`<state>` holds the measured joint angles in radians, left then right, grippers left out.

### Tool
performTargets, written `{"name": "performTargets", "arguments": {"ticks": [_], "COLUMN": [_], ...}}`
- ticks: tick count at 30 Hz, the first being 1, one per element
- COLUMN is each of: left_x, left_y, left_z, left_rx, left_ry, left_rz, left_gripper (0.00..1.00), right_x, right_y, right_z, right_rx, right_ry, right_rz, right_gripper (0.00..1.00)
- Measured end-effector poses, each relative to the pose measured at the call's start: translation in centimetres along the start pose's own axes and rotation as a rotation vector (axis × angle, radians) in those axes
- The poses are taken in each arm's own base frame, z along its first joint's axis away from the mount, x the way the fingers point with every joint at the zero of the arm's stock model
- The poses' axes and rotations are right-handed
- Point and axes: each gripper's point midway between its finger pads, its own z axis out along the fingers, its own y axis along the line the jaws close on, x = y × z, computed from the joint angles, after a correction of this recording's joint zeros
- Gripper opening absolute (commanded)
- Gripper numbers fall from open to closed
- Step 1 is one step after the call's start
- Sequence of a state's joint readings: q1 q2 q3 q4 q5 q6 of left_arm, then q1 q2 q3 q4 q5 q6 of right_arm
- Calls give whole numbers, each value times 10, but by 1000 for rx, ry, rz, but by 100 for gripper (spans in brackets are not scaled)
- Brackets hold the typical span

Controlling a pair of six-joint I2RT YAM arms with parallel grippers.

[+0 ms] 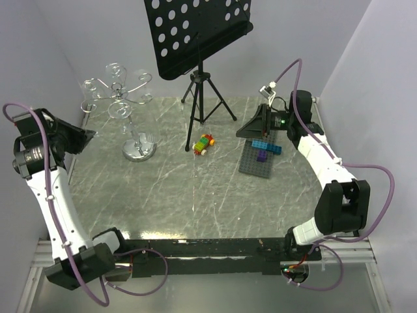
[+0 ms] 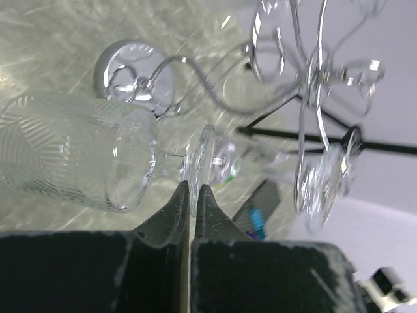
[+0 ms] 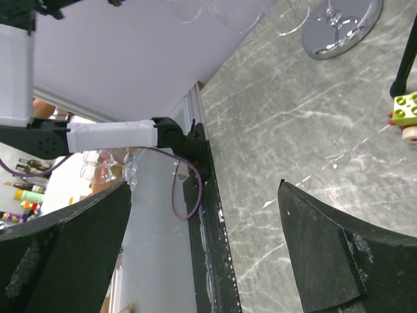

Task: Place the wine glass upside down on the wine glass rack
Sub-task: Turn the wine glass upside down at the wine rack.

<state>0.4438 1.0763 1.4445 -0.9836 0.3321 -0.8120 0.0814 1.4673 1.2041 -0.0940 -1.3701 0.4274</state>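
Observation:
The wine glass (image 2: 71,156) is clear with a ribbed bowl. In the left wrist view its bowl points toward the rack's round base (image 2: 133,78) and its foot toward the hooks. My left gripper (image 2: 193,188) is shut on the rim of that foot. The chrome wine glass rack (image 1: 120,98) stands at the back left of the table, just to the right of my raised left gripper (image 1: 91,135). A curled arm runs close by the stem; whether they touch I cannot tell. My right gripper (image 3: 205,241) is open and holds nothing, hovering at the back right (image 1: 267,127).
A black perforated music stand (image 1: 195,32) on a tripod (image 1: 207,98) stands behind the middle of the table. A small brick toy car (image 1: 204,145) lies beside it. A grey baseplate (image 1: 260,163) with blue and purple bricks sits under my right arm. Walls close in on both sides.

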Motion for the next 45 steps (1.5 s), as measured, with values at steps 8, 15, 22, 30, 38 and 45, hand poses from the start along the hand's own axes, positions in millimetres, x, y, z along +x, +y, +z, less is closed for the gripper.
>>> {"name": "performTargets", "arguments": {"ticks": [8,15,22,30,38,45], "left_x": [-9,-15,-20,-24,-30,-32], "left_y": [-12,-34,-45,-48,-50,-53], "left_z": [18,14,21,33,41,45], "left_rx": [121,225,282,299,308,323], "left_ry": [19,16,29,55,52,66], "left_rz": [-114,-126,-161,-203,-220,-242], "left_gripper": [1,1,1,1,1,1], "right_x": [-11,-16,-20,-24,-27,-29], "right_y": [-1,-10,-16,-15,-17,-17], "right_z": [-4,-4,-5,-6,-7,-8], "right_rx": [-8,-7,-9,-18,-22,-24], "right_ry": [-25,-35,-44,-56,-61,-67], "right_rz": [-13,5,19,12,19,18], "right_gripper": [100,100,100,100,100,100]}}
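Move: My left hand already holds the wine glass upside down by its foot. The rack's near-left hook lies about 10 cm ahead, 1 cm right and some 2 cm higher. The rack's hub is about 11 cm ahead and 7 cm right, and the foot of a glass hanging on the front hook is 8 cm ahead and 8 cm right, both near the hook's height. From my right hand that hook is roughly 44 cm left, 7 cm ahead and 5 cm up. I carry the inverted glass forward about 7 cm with my left hand towards the rack's near-left hook, rising some 3 cm early on and then easing in level. As it goes, my wrist tips the fingertips up about 15 degrees and rolls its left side down nearly 20, the fingers keeping their pinch on the foot. My open right hand drifts about 3 cm forward. ##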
